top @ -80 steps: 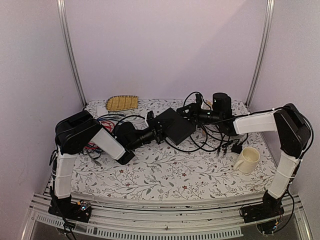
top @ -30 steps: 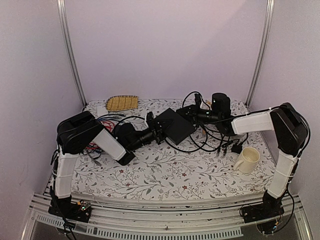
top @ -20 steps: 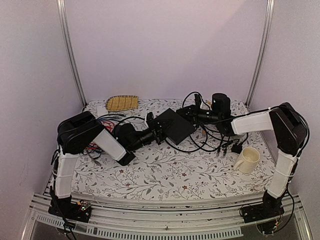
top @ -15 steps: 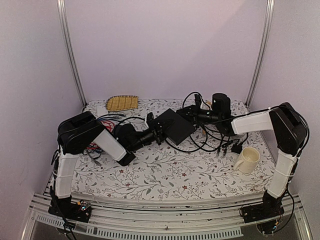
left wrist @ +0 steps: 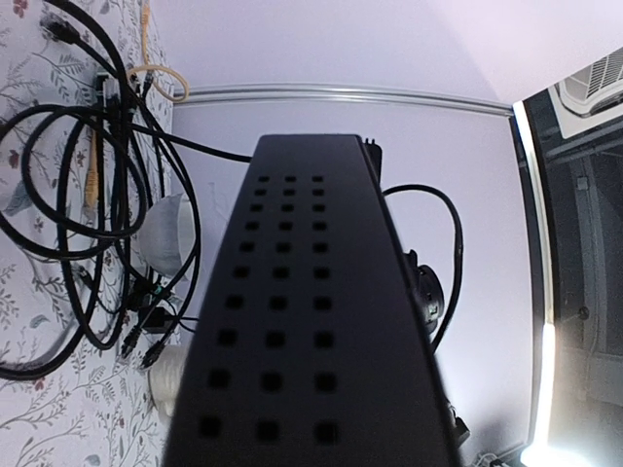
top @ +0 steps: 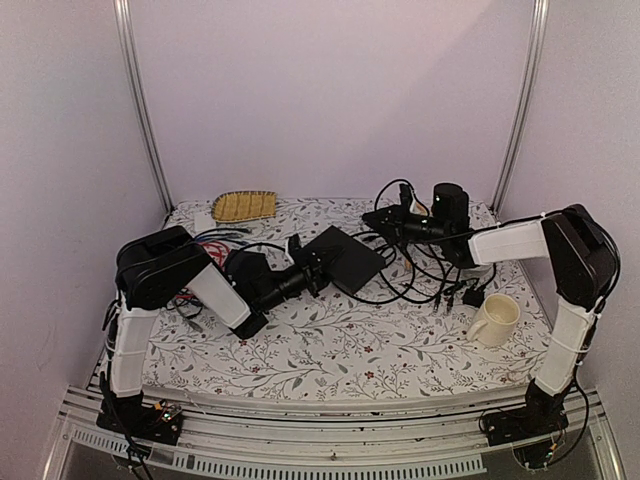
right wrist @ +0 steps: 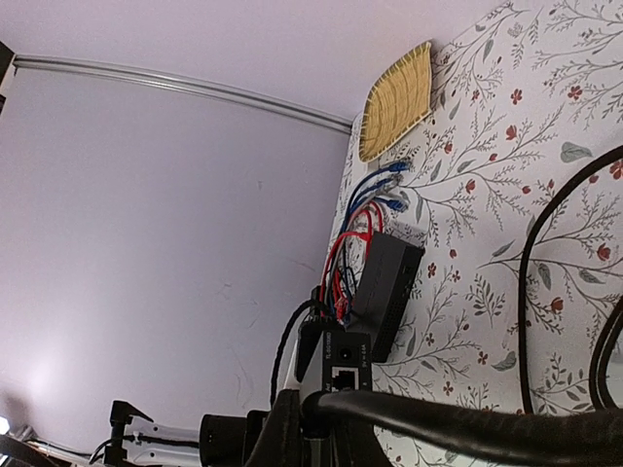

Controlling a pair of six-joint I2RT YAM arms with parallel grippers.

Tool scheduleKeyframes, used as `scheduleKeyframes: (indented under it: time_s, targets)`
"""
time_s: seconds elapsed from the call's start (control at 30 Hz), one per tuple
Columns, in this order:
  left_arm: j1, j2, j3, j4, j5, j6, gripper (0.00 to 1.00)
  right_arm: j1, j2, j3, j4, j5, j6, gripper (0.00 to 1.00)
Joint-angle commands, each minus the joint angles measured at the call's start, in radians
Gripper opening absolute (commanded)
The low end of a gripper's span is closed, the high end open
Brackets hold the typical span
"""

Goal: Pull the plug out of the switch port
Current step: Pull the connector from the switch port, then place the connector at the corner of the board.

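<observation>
The switch (top: 345,258) is a flat black box near the table's middle. My left gripper (top: 308,268) is shut on its left end. In the left wrist view its vented face (left wrist: 311,321) fills the frame and hides my fingers. My right gripper (top: 380,220) hovers to the back right of the switch, apart from it, shut on the end of a thick black cable (right wrist: 467,428). The plug itself is hidden in the grip. In the right wrist view the switch's end face (right wrist: 343,370) shows a socket with nothing in it.
A tangle of black cables (top: 430,275) lies right of the switch. A cream mug (top: 495,318) stands at the right. A yellow wicker tray (top: 245,205) sits at the back left. A second black box (right wrist: 389,277) with red and blue cables (top: 200,245) lies at the left.
The left gripper has drawn the switch left and toward the near edge. The right gripper has moved right and back with the cable. A gap has opened between them.
</observation>
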Motion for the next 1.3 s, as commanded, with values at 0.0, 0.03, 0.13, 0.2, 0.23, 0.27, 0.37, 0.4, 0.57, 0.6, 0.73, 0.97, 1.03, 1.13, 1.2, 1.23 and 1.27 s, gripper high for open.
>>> scheduleKeyframes:
  time_s: [0.0,0.03,0.13,0.2,0.23,0.27,0.37,0.4,0.57,0.6,0.73,0.97,1.03,1.13,1.2,1.23,1.27]
  targets:
    - [0.005,-0.018,-0.01,0.229,-0.052,0.018,0.0,-0.034,-0.06,0.002,0.057,0.019,-0.013,0.01]
    - [0.004,-0.018,-0.009,0.23,-0.054,0.018,0.0,-0.038,-0.068,0.001,0.057,0.019,-0.013,0.01]
    - [0.001,-0.018,-0.008,0.231,-0.055,0.022,0.0,-0.048,-0.084,-0.01,0.057,0.022,-0.015,0.01]
    - [0.001,-0.019,-0.008,0.232,-0.055,0.023,0.0,-0.055,-0.094,-0.019,0.054,0.022,-0.019,0.01]
    - [0.001,-0.019,-0.009,0.232,-0.055,0.023,0.0,-0.058,-0.099,-0.025,0.054,0.023,-0.02,0.01]
    - [0.001,-0.02,-0.01,0.233,-0.055,0.025,0.0,-0.062,-0.104,-0.03,0.053,0.022,-0.021,0.01]
    - [0.003,-0.03,-0.017,0.229,-0.051,0.035,0.0,-0.106,-0.121,-0.029,0.019,0.014,-0.034,0.01]
    - [0.002,-0.035,-0.022,0.223,-0.044,0.04,0.0,-0.133,-0.124,-0.025,-0.005,0.008,-0.036,0.01]
    - [0.004,-0.053,-0.039,0.208,-0.011,0.056,0.0,-0.29,-0.095,0.051,-0.106,-0.038,-0.064,0.01]
    - [0.004,-0.054,-0.04,0.206,-0.005,0.056,0.0,-0.315,-0.083,0.071,-0.127,-0.044,-0.071,0.01]
    - [0.005,-0.063,-0.036,0.178,0.036,0.065,0.0,-0.388,-0.043,0.11,-0.175,-0.05,-0.084,0.01]
    - [0.015,-0.089,-0.014,0.022,0.149,0.123,0.0,-0.423,0.061,0.189,-0.277,-0.087,-0.09,0.15]
    - [0.021,-0.089,-0.001,-0.03,0.193,0.129,0.0,-0.422,0.074,0.181,-0.312,-0.097,-0.088,0.32]
    - [0.033,-0.086,0.03,-0.118,0.296,0.142,0.0,-0.422,0.057,0.154,-0.353,-0.099,-0.104,0.41]
    - [0.043,-0.09,0.048,-0.201,0.356,0.164,0.0,-0.422,0.034,0.143,-0.396,-0.094,-0.13,0.47]
    - [0.045,-0.095,0.053,-0.252,0.381,0.181,0.0,-0.423,0.024,0.139,-0.418,-0.091,-0.141,0.49]
    - [0.048,-0.102,0.061,-0.312,0.404,0.198,0.0,-0.422,0.011,0.131,-0.439,-0.088,-0.158,0.49]
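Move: The plug is already out of the port and in my right fingers. The cable coil I carry it towards has its middle about 18 cm to the right, 2 cm ahead and 17 cm below. From this same hand, the white bowl is some 28 cm right and level, 16 cm down; the switch is about 5 cm left, 4 cm back. My left hand holds that switch, its middle roughly 5 cm right and 2 cm ahead; from there the coil is some 27 cm right, 8 cm ahead. With my right hand I carry the freed plug about 19 cm right and 10 cm forward, away from the switch, rising a little and turning clockwise, then sink some 7 cm over the back of the coil as my fingers open and let go of the cable. My left hand keeps hold of the switch, easing 2 or 3 cm back, right and down and turning clockwise late on. ##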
